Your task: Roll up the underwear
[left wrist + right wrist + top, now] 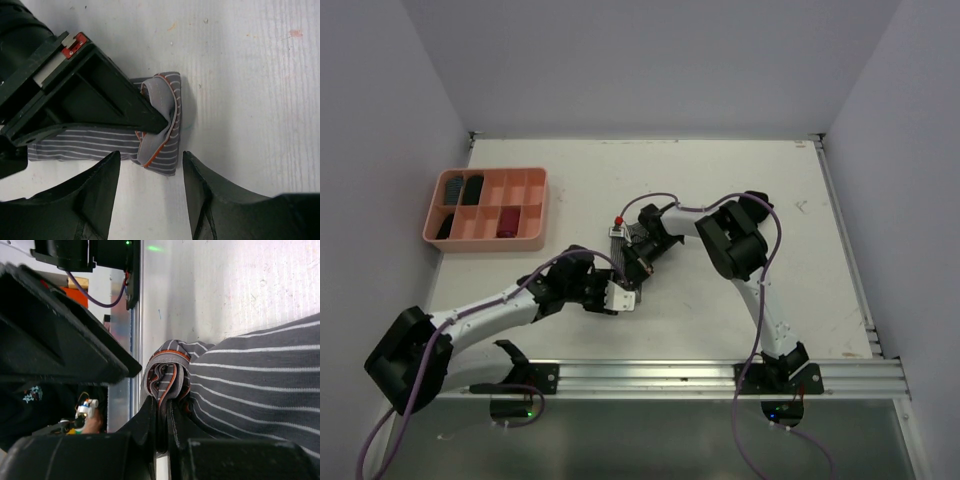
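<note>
The grey-and-white striped underwear [156, 150] lies on the white table with its orange-edged waistband end curled into a partial roll [167, 375]. My right gripper [167, 409] is shut on that curled waistband, its black fingers [145, 117] reaching in from the left in the left wrist view. My left gripper [151, 159] is open just short of the roll's near edge, with bare table between its fingers. From above, both grippers meet mid-table, left [623, 296] and right [638, 260], over the striped cloth [622, 240]. No plain black underwear is identifiable on the table.
A salmon-pink compartment tray [534, 210] stands at the back left, with dark rolled items [472, 188] and a dark red one [507, 222] in its cells. An aluminium rail [670, 375] runs along the table's near edge.
</note>
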Robot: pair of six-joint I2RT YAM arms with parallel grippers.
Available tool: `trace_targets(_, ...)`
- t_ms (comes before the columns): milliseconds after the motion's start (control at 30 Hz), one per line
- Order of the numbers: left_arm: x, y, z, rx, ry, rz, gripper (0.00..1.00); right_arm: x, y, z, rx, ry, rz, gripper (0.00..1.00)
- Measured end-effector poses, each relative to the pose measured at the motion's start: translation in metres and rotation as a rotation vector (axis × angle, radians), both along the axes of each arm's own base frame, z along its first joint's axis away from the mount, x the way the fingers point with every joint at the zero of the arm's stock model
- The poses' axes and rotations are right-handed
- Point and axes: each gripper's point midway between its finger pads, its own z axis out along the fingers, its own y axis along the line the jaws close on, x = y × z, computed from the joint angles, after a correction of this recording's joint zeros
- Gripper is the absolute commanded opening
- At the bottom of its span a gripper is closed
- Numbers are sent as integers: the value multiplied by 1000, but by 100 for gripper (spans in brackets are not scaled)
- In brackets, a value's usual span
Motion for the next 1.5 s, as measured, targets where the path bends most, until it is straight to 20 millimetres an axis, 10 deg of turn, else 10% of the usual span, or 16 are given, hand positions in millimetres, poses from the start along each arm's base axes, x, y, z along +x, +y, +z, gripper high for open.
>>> trace_targets(433, 0, -4, -35, 92, 43, 11, 31, 1, 0, 0, -24, 26, -10, 3)
trace_targets(667, 0, -7, -38, 121, 102, 41, 0, 1, 0, -1, -44, 27, -13, 34)
trace_targets(933, 2, -15, -40, 180, 205, 36, 0, 13, -7, 15, -99, -4, -42, 65)
trace_targets(1067, 0, -23, -41, 179, 251, 12, 0, 54, -14, 20, -126, -162, -100, 68)
trace_targets(1300, 2, -39, -43, 166, 401, -27, 0, 123, -62, 56, -159, -421, -269, 68)
trace_targets(1500, 10, -46, -41, 121, 668, -7, 0, 112, -110, 100, -172, -585, -337, 65)
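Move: The underwear's rolled near end lies about 4 cm below the open left fingers and some 2 cm to their right; the right fingers already pinch it, so it sits right at that hand. The unrolled far end lies about 13 cm ahead of the left hand, 1 cm to its right and 4 cm below. From the right hand, the black cloth lies roughly 16 cm ahead and 28 cm right, about level with it. Left sinks 4 cm, pinches the rolled end, shifts right, tilting; right releases it, withdrawing forward, rightward and up. ##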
